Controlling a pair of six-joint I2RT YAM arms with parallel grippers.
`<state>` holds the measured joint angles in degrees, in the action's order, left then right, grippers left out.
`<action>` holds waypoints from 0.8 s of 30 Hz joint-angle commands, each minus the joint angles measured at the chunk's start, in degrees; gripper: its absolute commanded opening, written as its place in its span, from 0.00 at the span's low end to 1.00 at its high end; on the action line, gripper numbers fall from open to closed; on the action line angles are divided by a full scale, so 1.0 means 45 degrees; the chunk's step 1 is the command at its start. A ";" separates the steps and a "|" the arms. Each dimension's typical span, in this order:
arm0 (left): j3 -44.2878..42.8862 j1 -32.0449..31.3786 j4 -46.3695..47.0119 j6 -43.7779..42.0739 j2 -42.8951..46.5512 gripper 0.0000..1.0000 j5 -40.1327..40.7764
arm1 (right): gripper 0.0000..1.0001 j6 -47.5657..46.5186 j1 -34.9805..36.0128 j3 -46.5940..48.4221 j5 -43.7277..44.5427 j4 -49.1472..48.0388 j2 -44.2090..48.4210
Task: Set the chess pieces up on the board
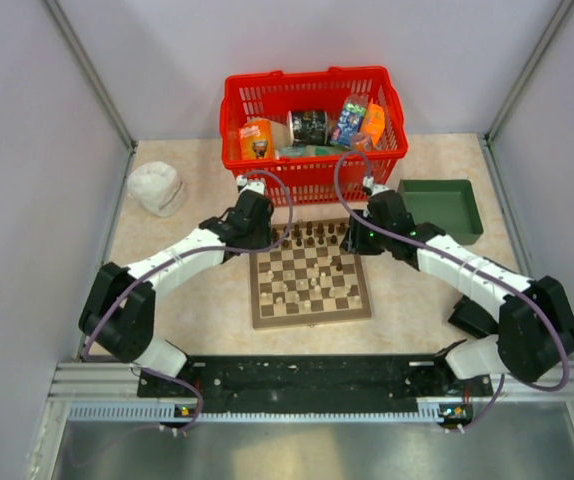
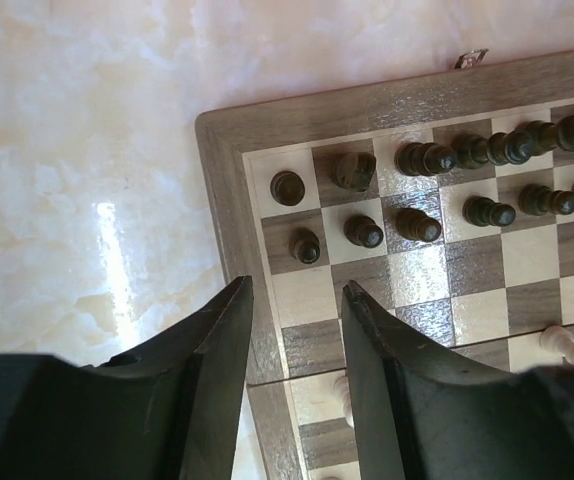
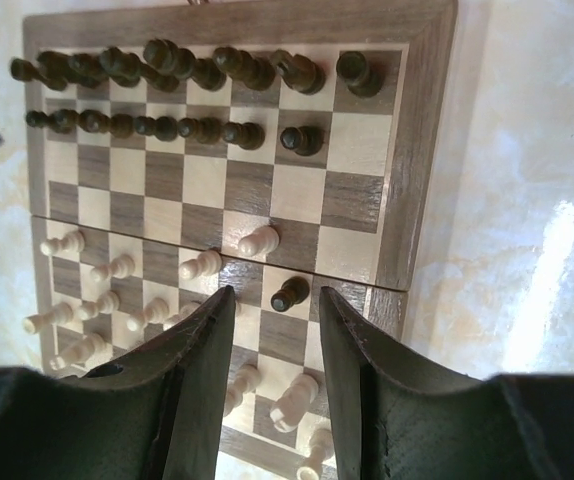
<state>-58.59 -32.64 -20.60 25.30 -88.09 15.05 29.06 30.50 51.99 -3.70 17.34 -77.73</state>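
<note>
The board lies in the middle of the table. Dark chess pieces fill its two far rows, and pale ones stand scattered on the near half. My left gripper hovers open above the board's far left corner with nothing between its fingers. Just beyond them stand a dark pawn and the corner piece. My right gripper is open over the right side of the board. A lone dark pawn stands on a square beneath its fingertips, untouched, with a pale pawn just beyond.
A red basket of packaged goods stands right behind the board. A green tray sits at the far right, and a white bundle at the far left. Grey walls close in both sides.
</note>
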 commanded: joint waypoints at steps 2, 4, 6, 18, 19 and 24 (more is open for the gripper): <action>0.0265 0.0067 0.0164 0.0101 0.1216 0.47 0.0523 | 0.40 -0.0344 0.0760 0.0284 0.0529 0.0111 -0.0616; 0.0479 0.0047 0.0202 0.0120 0.1528 0.47 0.0601 | 0.40 -0.0266 0.0975 0.0264 0.0744 0.0130 -0.0733; 0.0694 0.0066 0.0281 0.0159 0.1821 0.48 0.0582 | 0.40 -0.0227 0.1170 0.0225 0.0765 0.0130 -0.0869; 0.1281 0.0047 0.0652 0.0354 0.2428 0.49 0.0523 | 0.38 -0.0285 0.1679 0.0322 0.1409 0.0384 -0.1826; 0.1320 0.0066 0.0652 0.0354 0.2467 0.49 0.0484 | 0.37 -0.0305 0.1698 0.0361 0.1409 0.0384 -0.1866; 0.1340 0.0067 0.0672 0.0335 0.2409 0.50 0.0484 | 0.36 -0.0364 0.1718 0.0576 0.1507 0.0384 -0.2120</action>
<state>-53.04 -32.64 -20.10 26.09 -79.22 16.84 28.47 37.47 52.05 1.74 19.46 -86.63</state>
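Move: The stray black pawn, standing alone just on the near side of the board's fold, is some 8 cm below the open right hand, about 3 cm back and 2 cm left. A white pawn stands diagonally beyond it, level with the hand and about 5 cm left; a tall white piece is about 8 cm back and 1 cm left, and a black back-line pawn about 5 cm ahead and 2 cm left. From the left hand, the stray pawn is about 6 cm back, 16 cm right and 4 cm below. Heading for the stray black pawn, the right hand sinks about 6 cm, first drawing back and left across the board, then mostly straight down, with its open fingers tipping about 10 degrees steeper towards the board. No touch can be made out yet. The left hand, open and already empty, rises a couple of centimetres and eases back and left, away from the black corner pieces. ##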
